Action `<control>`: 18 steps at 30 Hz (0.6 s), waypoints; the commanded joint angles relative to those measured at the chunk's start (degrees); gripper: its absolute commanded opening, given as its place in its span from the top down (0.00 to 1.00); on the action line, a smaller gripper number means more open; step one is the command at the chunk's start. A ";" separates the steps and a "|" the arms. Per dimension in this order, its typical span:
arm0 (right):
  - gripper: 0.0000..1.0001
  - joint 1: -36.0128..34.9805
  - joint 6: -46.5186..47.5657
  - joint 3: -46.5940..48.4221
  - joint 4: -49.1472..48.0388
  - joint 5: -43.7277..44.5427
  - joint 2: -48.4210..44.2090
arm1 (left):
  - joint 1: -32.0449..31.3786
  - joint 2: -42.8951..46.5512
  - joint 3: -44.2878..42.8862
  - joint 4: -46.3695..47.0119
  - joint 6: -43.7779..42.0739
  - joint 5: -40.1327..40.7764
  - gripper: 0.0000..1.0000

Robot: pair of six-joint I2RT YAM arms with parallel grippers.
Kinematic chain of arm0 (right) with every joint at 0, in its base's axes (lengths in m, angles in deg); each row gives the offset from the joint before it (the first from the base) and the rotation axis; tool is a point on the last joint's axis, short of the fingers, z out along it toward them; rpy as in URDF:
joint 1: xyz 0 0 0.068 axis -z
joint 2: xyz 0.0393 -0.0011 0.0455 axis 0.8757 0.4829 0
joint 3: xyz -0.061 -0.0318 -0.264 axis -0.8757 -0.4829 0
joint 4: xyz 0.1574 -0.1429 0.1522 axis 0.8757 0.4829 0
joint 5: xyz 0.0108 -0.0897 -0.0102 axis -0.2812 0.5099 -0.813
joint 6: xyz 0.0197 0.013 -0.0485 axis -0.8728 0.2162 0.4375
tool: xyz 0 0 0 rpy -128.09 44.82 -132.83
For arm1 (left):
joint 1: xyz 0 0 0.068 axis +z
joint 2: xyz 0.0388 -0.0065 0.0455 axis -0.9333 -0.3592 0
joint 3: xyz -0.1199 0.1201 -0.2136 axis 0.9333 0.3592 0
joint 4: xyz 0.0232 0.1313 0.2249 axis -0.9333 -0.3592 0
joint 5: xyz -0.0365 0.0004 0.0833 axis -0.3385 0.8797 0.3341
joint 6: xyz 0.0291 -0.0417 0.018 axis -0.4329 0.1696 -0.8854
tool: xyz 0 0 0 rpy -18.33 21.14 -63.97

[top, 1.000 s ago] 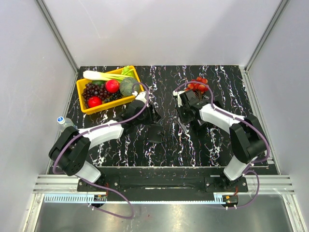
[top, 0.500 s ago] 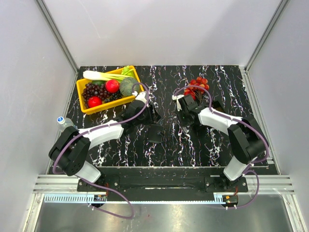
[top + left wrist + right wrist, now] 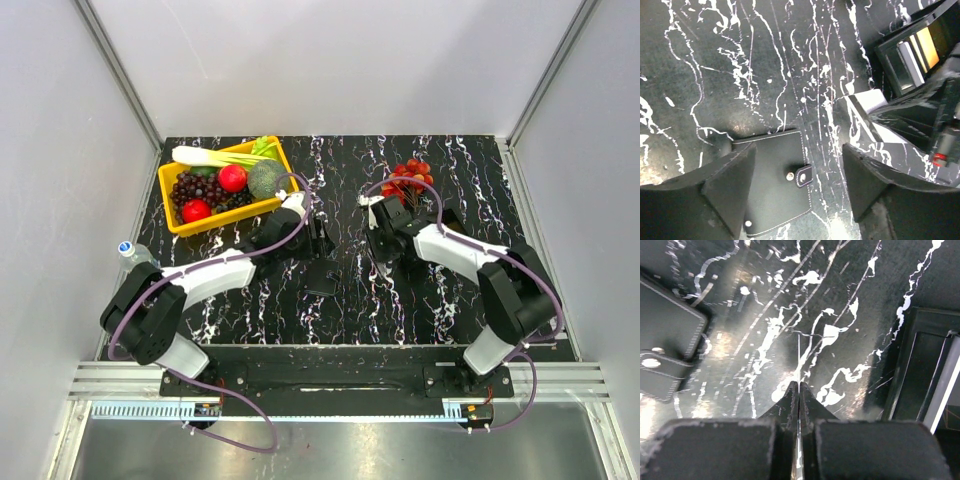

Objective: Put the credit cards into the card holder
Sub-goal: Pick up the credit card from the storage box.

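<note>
The card holder (image 3: pixel 322 277) is a black square wallet lying closed on the marbled table, its snap strap (image 3: pixel 805 176) to the right. My left gripper (image 3: pixel 797 182) hangs open just above it, one finger (image 3: pixel 727 187) over its left part and the other past its right edge. My right gripper (image 3: pixel 799 390) is shut on a thin credit card (image 3: pixel 799 352), seen edge-on and sticking out past the fingertips. It hovers right of the card holder (image 3: pixel 667 337). In the top view the left gripper (image 3: pixel 318 242) and right gripper (image 3: pixel 382 256) flank the wallet from behind.
A black open tray (image 3: pixel 892 62) with tan and pale cards stands right of the wallet, close beside the right gripper, and its wall (image 3: pixel 922 370) shows again there. A yellow basket (image 3: pixel 288 160) of produce sits back left, red tomatoes (image 3: pixel 408 175) back centre, a bottle (image 3: pixel 130 250) at the left edge.
My left gripper's jaws have spread wider over the wallet. My right gripper has shifted a little nearer and to the right, staying closed.
</note>
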 commanded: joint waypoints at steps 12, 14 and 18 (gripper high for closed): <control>1.00 -7.37 -32.23 4.79 -11.32 -10.13 -1.67 | 3.45 15.38 11.59 -11.59 -1.26 11.92 0.01; 1.00 -9.48 -33.90 6.72 -11.32 -7.93 -0.26 | 5.12 17.76 13.27 -12.38 -0.38 12.00 0.01; 1.00 -14.15 -34.79 10.68 -8.43 0.75 3.16 | 7.14 21.19 14.60 -13.88 -0.37 12.88 0.01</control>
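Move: About 14 cm to the right hand's left and 3 cm back lies the card holder, some 4 cm lower; that hand already holds a credit card. The storage box is roughly 13 cm to the right hand's right and 7 cm farther out, and the tomatoes lie some 21 cm ahead and 7 cm right of that hand. From the left hand, the card holder is about 10 cm below and only 2 cm back, with no sideways offset. Sweeping the pinched credit card left towards the card holder, the right hand travels about 13 cm, lifting some 5 cm early in the swing while the wrist rolls so the fingertips swing left. The left hand clears away from the holder, about 12 cm left, somewhat back and down, turning slightly counter-clockwise as its empty fingers spread fully. ##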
